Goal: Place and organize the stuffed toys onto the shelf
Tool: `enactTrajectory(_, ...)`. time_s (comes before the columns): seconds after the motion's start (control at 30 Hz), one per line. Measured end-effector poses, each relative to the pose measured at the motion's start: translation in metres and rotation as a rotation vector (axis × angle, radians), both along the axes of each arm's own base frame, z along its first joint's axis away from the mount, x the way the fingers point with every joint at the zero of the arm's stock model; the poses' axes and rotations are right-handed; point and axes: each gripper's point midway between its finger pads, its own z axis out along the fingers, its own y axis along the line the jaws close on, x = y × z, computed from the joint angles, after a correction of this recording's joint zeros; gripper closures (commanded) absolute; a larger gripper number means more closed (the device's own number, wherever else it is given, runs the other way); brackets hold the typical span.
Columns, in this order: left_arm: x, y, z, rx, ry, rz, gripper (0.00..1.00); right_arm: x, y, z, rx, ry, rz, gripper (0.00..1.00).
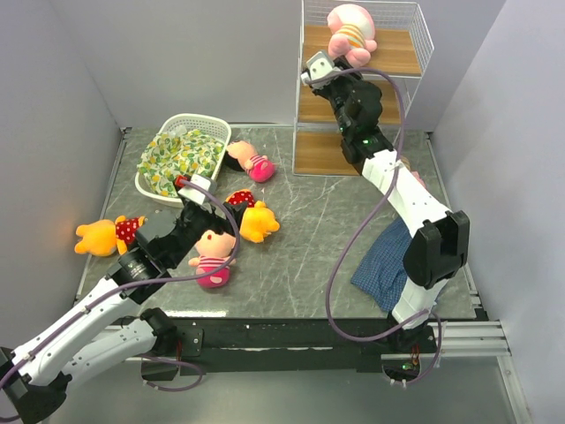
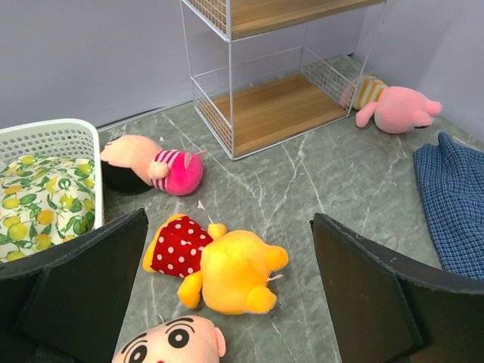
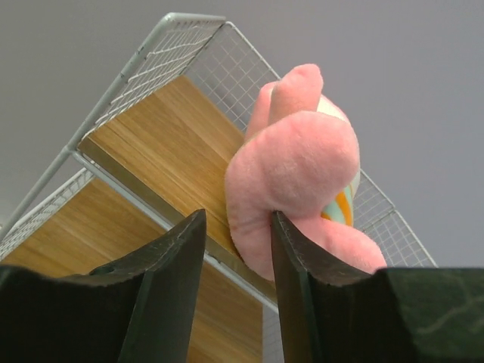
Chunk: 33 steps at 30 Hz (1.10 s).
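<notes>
A pink striped piglet [image 1: 351, 34] lies on the top board of the shelf [image 1: 393, 53]. My right gripper [image 1: 318, 71] is at that board's front edge. In the right wrist view it [image 3: 238, 234] stands open, one finger touching the piglet's [image 3: 302, 166] foot, the other apart from it. My left gripper [image 2: 227, 295] is open, hovering over an orange-yellow bear [image 2: 227, 268] in a red dotted shirt lying face down. A pink-clad doll [image 1: 214, 256] lies just near of it. Another doll [image 1: 250, 162], a second bear [image 1: 106, 236] and a second piglet [image 2: 397, 108] lie on the table.
A white lattice basket [image 1: 190, 124] holding a green-yellow cloth [image 1: 177, 159] stands at the back left. A blue plaid cloth [image 1: 384, 256] lies at the right, near the right arm's base. The shelf's lower boards [image 2: 272, 106] carry nothing. Grey walls close in both sides.
</notes>
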Motion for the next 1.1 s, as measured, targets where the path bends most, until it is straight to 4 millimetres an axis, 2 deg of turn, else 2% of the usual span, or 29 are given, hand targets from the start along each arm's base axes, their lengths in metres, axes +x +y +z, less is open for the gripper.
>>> enactTrajectory(0.17,0.001,-0.001,-0.002,0.004,0.004,0.000,0.04,0.001,0.002,0.002,0.020,0.059,0.057,0.41)
enactTrajectory(0.23,0.001,-0.001,-0.001,0.003,0.004,0.000,0.04,-0.002,0.006,0.001,0.031,0.084,0.090,0.34)
enactTrajectory(0.4,0.001,-0.001,-0.002,0.004,0.004,0.001,0.04,-0.022,0.014,-0.003,0.124,0.191,0.182,0.33)
enactTrajectory(0.57,0.001,-0.001,-0.001,0.003,0.004,0.001,0.04,-0.050,0.014,0.019,0.371,0.244,0.246,0.31)
enactTrajectory(0.7,0.001,-0.001,-0.001,0.003,0.004,0.001,0.04,-0.060,0.005,0.044,0.624,0.285,0.222,0.27)
enactTrajectory(0.9,0.001,-0.001,-0.001,0.004,0.003,0.001,0.04,-0.055,-0.015,0.086,0.960,0.263,0.135,0.25)
enactTrajectory(1.0,0.001,-0.001,-0.001,0.003,0.003,0.001,0.03,-0.045,-0.019,0.082,1.035,0.265,0.095,0.25)
enactTrajectory(1.1,0.001,-0.001,-0.001,0.003,0.003,0.001,0.04,-0.030,-0.020,0.060,1.057,0.298,0.040,0.24)
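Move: Straight ahead of the right hand, about 9 cm farther out and 5 cm higher, is the middle of the pink stuffed toy just placed on the top shelf. The top shelf board's middle is some 10 cm ahead, 3 cm right and 2 cm below; the middle shelf board is about 8 cm ahead, in line sideways and 20 cm down. From the idle left hand, that toy is roughly 37 cm forward, 32 cm right and 19 cm up. Backing away from the pink toy by about 6 cm, the right hand opens its fingers wider, then climbs some 8 cm from its starting height, easing to the right and rolling about 60 degrees so its left side comes up. It finishes by coming forward again about 3 cm and sinking slightly, open in front of the toy's legs. ##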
